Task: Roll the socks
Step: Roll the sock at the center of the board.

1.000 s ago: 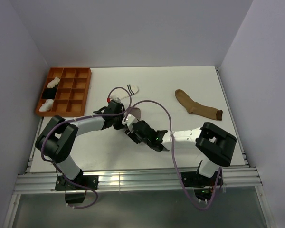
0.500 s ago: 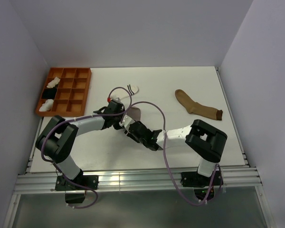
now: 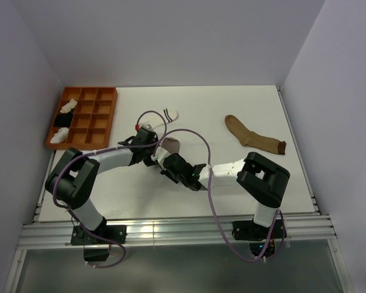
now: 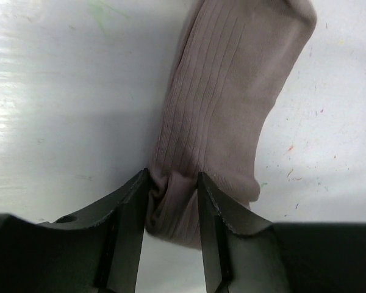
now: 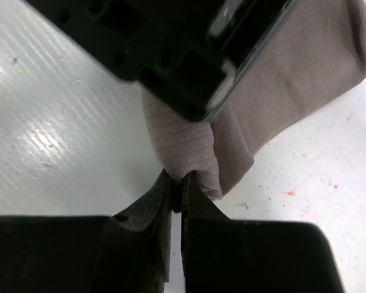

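A grey sock (image 3: 172,144) lies folded at mid table between my two grippers. My left gripper (image 3: 152,151) has its jaws parted, and a bunched fold of the grey sock (image 4: 226,91) sits loosely between them (image 4: 172,178). My right gripper (image 5: 178,180) is shut, pinching the near edge of the grey sock (image 5: 280,91). It sits just in front of the left gripper (image 5: 189,55), whose black body fills the top of the right wrist view. A short white sock with dark stripes (image 3: 168,115) lies behind them. A tan-brown sock with a dark toe (image 3: 253,138) lies at the right.
An orange compartment tray (image 3: 104,104) stands at the back left, holding white bundles (image 3: 69,107) and a black bundle (image 3: 62,120). Purple cables (image 3: 198,143) loop over both arms. Walls close in on the left, back and right.
My right gripper came down to the grey sock and shut on its edge. My left gripper's jaws came apart from a tight pinch.
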You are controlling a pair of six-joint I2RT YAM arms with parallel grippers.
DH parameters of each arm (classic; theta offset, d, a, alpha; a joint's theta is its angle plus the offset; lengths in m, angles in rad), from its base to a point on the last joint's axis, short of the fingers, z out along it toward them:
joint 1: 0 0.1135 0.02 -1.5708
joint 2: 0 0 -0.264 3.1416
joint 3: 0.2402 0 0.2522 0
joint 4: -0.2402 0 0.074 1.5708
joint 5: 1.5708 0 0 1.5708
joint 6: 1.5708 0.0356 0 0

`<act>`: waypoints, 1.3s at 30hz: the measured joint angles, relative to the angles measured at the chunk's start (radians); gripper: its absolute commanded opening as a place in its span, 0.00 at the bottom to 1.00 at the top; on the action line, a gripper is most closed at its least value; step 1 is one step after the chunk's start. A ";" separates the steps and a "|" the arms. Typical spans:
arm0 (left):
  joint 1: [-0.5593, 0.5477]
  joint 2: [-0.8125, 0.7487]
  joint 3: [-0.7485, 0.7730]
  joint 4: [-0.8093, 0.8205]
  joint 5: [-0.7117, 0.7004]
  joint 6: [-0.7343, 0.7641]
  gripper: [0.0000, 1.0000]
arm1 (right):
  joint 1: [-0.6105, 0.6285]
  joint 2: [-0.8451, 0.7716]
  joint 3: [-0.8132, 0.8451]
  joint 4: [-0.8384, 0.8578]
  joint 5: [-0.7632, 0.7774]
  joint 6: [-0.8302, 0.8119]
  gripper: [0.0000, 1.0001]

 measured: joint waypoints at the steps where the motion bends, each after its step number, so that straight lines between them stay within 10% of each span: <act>1: 0.004 0.000 0.000 0.000 0.001 0.000 0.43 | 0.000 -0.001 0.000 0.000 -0.007 0.004 0.00; 21: 0.042 0.158 0.151 0.054 -0.013 0.061 0.06 | -0.014 -0.004 0.048 -0.082 -0.164 0.025 0.00; 39: 0.045 0.155 0.115 0.134 0.013 0.077 0.10 | -0.294 0.113 0.279 -0.375 -0.747 0.094 0.00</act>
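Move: The grey sock runs forward from the hands, its rolled end already pinched by the right fingers. Its middle lies about 6 cm ahead of the half-open left hand and 3 cm to its right, 1 cm lower; from the right hand it is some 8 cm ahead and 2 cm right. The white sock lies about 19 cm straight ahead of the left hand. From the right hand, the brown sock is some 15 cm ahead and 35 cm right. Forward along the grey sock's left edge goes the left hand, about 5 cm, closing as it travels until it pinches that edge nearer the toe, then holding there. The right hand keeps its pinch on the rolled end, draws back and left a couple of centimetres, then eases forward and slightly up while tipping its fingers some 35 degrees towards straight down. ##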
